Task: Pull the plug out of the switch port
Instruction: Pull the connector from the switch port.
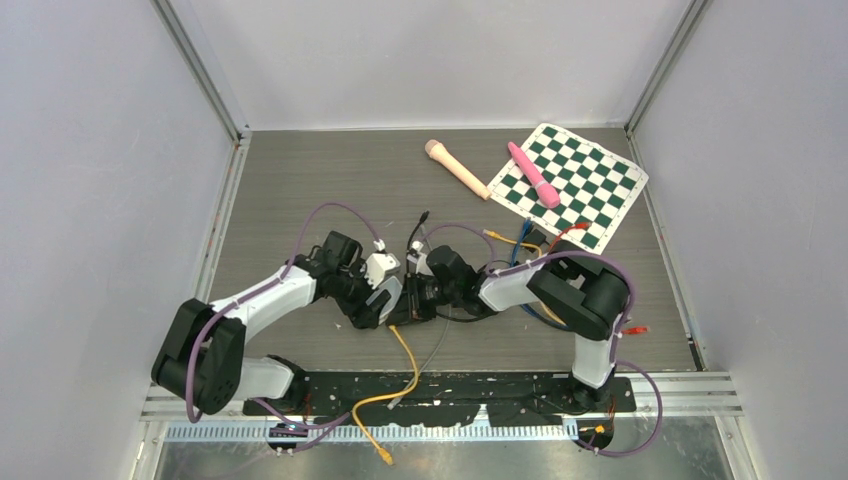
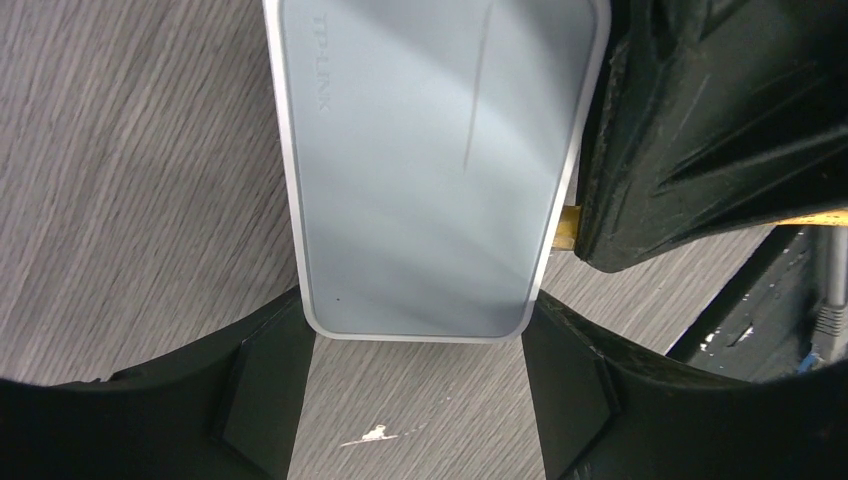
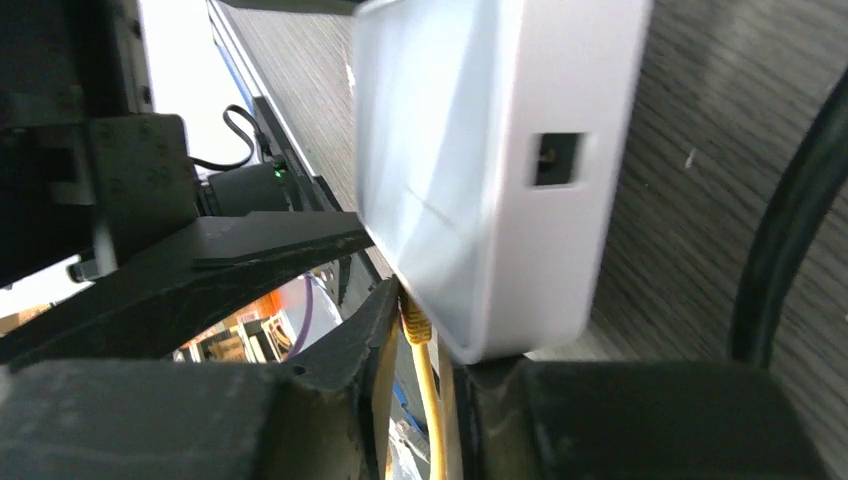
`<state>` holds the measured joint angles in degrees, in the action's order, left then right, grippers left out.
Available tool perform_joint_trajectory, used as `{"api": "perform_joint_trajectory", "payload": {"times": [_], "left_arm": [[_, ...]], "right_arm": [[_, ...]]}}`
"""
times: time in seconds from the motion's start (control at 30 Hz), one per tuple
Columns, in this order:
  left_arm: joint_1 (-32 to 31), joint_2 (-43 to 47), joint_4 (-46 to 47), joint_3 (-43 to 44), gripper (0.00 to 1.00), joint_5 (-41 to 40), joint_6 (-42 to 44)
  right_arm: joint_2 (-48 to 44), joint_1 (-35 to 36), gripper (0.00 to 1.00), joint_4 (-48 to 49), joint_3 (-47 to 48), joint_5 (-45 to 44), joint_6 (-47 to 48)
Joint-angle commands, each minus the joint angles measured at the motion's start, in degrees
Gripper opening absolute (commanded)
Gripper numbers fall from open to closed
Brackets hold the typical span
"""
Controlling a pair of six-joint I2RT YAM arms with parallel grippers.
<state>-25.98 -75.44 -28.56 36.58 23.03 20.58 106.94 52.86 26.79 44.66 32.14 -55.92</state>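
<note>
The switch is a flat white-grey box lying on the wooden table. My left gripper is shut on its near end, one finger pressed against each side. A yellow plug sits at the switch's side edge, apparently in its port, and its yellow cable trails toward the table's front. My right gripper is slightly open around the plug just behind the switch. In the left wrist view a sliver of the plug shows beside the right arm's black finger. Both grippers meet at the table's centre.
A green checkered mat lies at the back right with a pink stick on it. A beige stick lies beside it. Loose coloured cables tangle behind the right arm. A thick black cable runs past the switch.
</note>
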Motion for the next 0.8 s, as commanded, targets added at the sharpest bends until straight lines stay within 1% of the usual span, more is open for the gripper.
{"api": "perform_joint_trajectory", "payload": {"times": [0.0, 0.23, 0.33, 0.43, 0.6, 0.77], "left_arm": [[0.2, 3.5, 5.2, 0.1, 0.08, 0.6, 3.5], [-0.3, 2.0, 2.4, 2.1, 0.07, 1.5, 4.1], [-0.4, 1.3, 1.9, 2.6, 0.07, 1.8, 4.3], [-0.6, 1.3, 1.9, 2.6, 0.07, 1.9, 4.2], [-0.7, 1.3, 1.9, 2.6, 0.07, 1.8, 4.1], [-0.8, 1.2, 2.1, 2.7, 0.06, 1.2, 3.9]], "right_arm": [[3.6, 1.0, 0.28, -1.8, 1.7, 3.2, -1.6], [4.7, 0.1, 0.38, -1.0, 3.0, -1.0, -2.4], [4.7, -0.1, 0.41, 1.6, 2.3, -2.7, -4.3], [4.8, -0.2, 0.42, 4.6, 1.6, -3.4, -7.8], [4.7, -0.2, 0.42, 14.8, -0.8, -5.8, -15.1], [3.8, -0.4, 0.42, 18.3, -3.1, -9.1, -19.7]]}}
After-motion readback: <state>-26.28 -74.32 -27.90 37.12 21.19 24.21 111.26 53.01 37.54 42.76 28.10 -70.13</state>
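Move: At the right fingertips, roughly 1 cm to their left and 1 cm back, sits the yellow plug, still in its port. The silver switch's middle is about 4 cm ahead and 3 cm left of the right hand. The black cable stands some 7 cm ahead and 2 cm right of that hand. From the left hand, which already grips the switch, the yellow plug lies around 5 cm to the right and 2 cm back. Opening to about twice their gap, the right fingers ease their hold around the yellow plug while the hand dips about 1 cm, then edges forward and left beside the port, turning some 10 degrees clockwise. The left hand keeps its pinch on the switch's sides and carries it about 1 cm forward and slightly up. ##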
